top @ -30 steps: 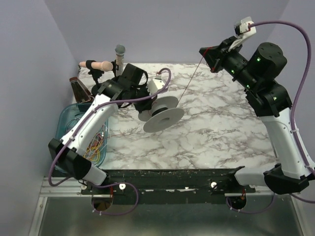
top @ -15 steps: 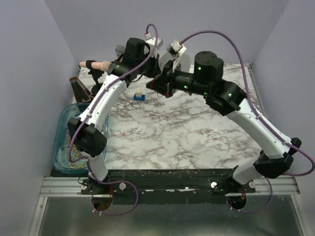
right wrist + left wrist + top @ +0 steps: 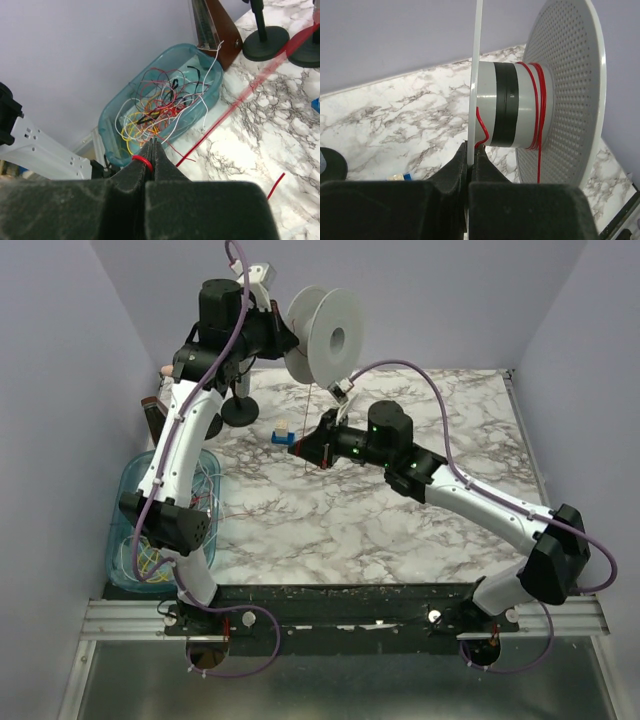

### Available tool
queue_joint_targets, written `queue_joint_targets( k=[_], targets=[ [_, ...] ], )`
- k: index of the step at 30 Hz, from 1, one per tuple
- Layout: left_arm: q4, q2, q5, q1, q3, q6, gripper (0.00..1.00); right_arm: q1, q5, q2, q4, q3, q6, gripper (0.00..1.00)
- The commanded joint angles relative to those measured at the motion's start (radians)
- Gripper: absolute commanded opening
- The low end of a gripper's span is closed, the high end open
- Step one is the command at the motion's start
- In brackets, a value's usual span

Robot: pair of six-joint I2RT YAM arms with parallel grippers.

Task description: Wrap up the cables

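Note:
My left gripper [image 3: 472,150] is shut on the near flange of a pale grey spool [image 3: 507,105], which it holds high over the back of the table [image 3: 325,332]. A few turns of a red cable [image 3: 538,107] lie round the spool's hub. From there the red cable [image 3: 313,410] drops to my right gripper [image 3: 299,448], over the table's middle. In the right wrist view that gripper [image 3: 152,145] is shut on the red cable [image 3: 142,161], which runs on as a taut, blurred line [image 3: 240,100]. More cables [image 3: 160,107] lie tangled in a teal bin.
The teal bin [image 3: 125,540] stands at the table's left edge, with a brown wedge-shaped object [image 3: 155,420] behind it. Black round stand bases [image 3: 270,37] stand at the back left. A small blue block [image 3: 283,436] lies near my right gripper. A loose red end [image 3: 275,185] hangs in the air below my right gripper.
The left arm has lifted the spool from low over the table to high at the back. The right arm has swung from the far right down to the middle, still gripping the cable.

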Motion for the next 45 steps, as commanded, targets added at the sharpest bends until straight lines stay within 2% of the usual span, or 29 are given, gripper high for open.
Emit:
queue_joint_targets(
  k=[1, 5, 14, 18, 21, 23, 26, 30, 33, 36, 39, 43, 45],
  targets=[
    [0.226, -0.088, -0.019, 0.053, 0.099, -0.076, 0.0, -0.022, -0.221, -0.011, 0.207, -0.222, 0.21, 0.01],
    [0.212, -0.16, 0.05, 0.069, 0.085, -0.063, 0.0, -0.1, -0.215, 0.018, 0.332, -0.337, 0.255, 0.01],
    [0.137, -0.317, 0.271, 0.07, -0.068, 0.041, 0.0, -0.295, -0.187, 0.012, 0.321, -0.416, 0.177, 0.01],
    [0.08, -0.374, 0.423, 0.07, -0.178, 0.179, 0.0, -0.344, -0.129, -0.027, 0.167, -0.394, 0.019, 0.01],
    [-0.048, -0.406, 0.567, 0.069, -0.229, 0.382, 0.0, -0.372, -0.085, -0.083, 0.094, -0.382, -0.094, 0.01],
    [-0.153, -0.423, 0.602, 0.069, -0.258, 0.521, 0.0, -0.395, -0.078, -0.121, 0.059, -0.382, -0.162, 0.01],
    [-0.231, -0.441, 0.599, 0.069, -0.31, 0.624, 0.0, -0.41, -0.074, -0.164, -0.011, -0.367, -0.281, 0.01],
    [-0.216, -0.457, 0.567, 0.069, -0.352, 0.598, 0.0, -0.41, -0.127, -0.182, -0.065, -0.371, -0.349, 0.01],
    [-0.161, -0.452, 0.483, 0.069, -0.326, 0.483, 0.0, -0.41, -0.274, -0.158, -0.052, -0.379, -0.31, 0.05],
    [-0.147, -0.44, 0.432, 0.067, -0.277, 0.423, 0.0, -0.41, -0.39, -0.15, 0.103, -0.441, -0.186, 0.12],
    [-0.145, -0.437, 0.448, 0.067, -0.252, 0.403, 0.0, -0.41, -0.413, -0.173, 0.363, -0.543, -0.06, 0.21],
    [-0.133, -0.434, 0.457, 0.064, -0.234, 0.366, 0.0, -0.409, -0.382, -0.144, 0.474, -0.558, -0.004, 0.24],
    [-0.123, -0.432, 0.461, 0.063, -0.223, 0.351, 0.0, -0.406, -0.37, -0.12, 0.516, -0.561, 0.008, 0.18]
  ],
)
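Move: Spool's middle, its left flange already pinched in the left fingers, lies about 6 cm right of that hand, 2 cm ahead and level with it. From the right hand, which holds the red cable's end, the spool is roughly 22 cm ahead, 6 cm right and 10 cm up. The toy block sits some 5 cm ahead, 7 cm left and 40 cm below the left hand; the microphone stand about 17 cm ahead, 20 cm left, 28 cm below. Drawing the spool back towards the robot by about 16 cm, the left hand keeps its pinch, rises, dips and rises again, and turns clockwise some 25 degrees. Meanwhile the right hand carries the cable end right and down, some 13 cm each way, swinging forward and then partly back, and its fingers open at the end to let the cable go. ##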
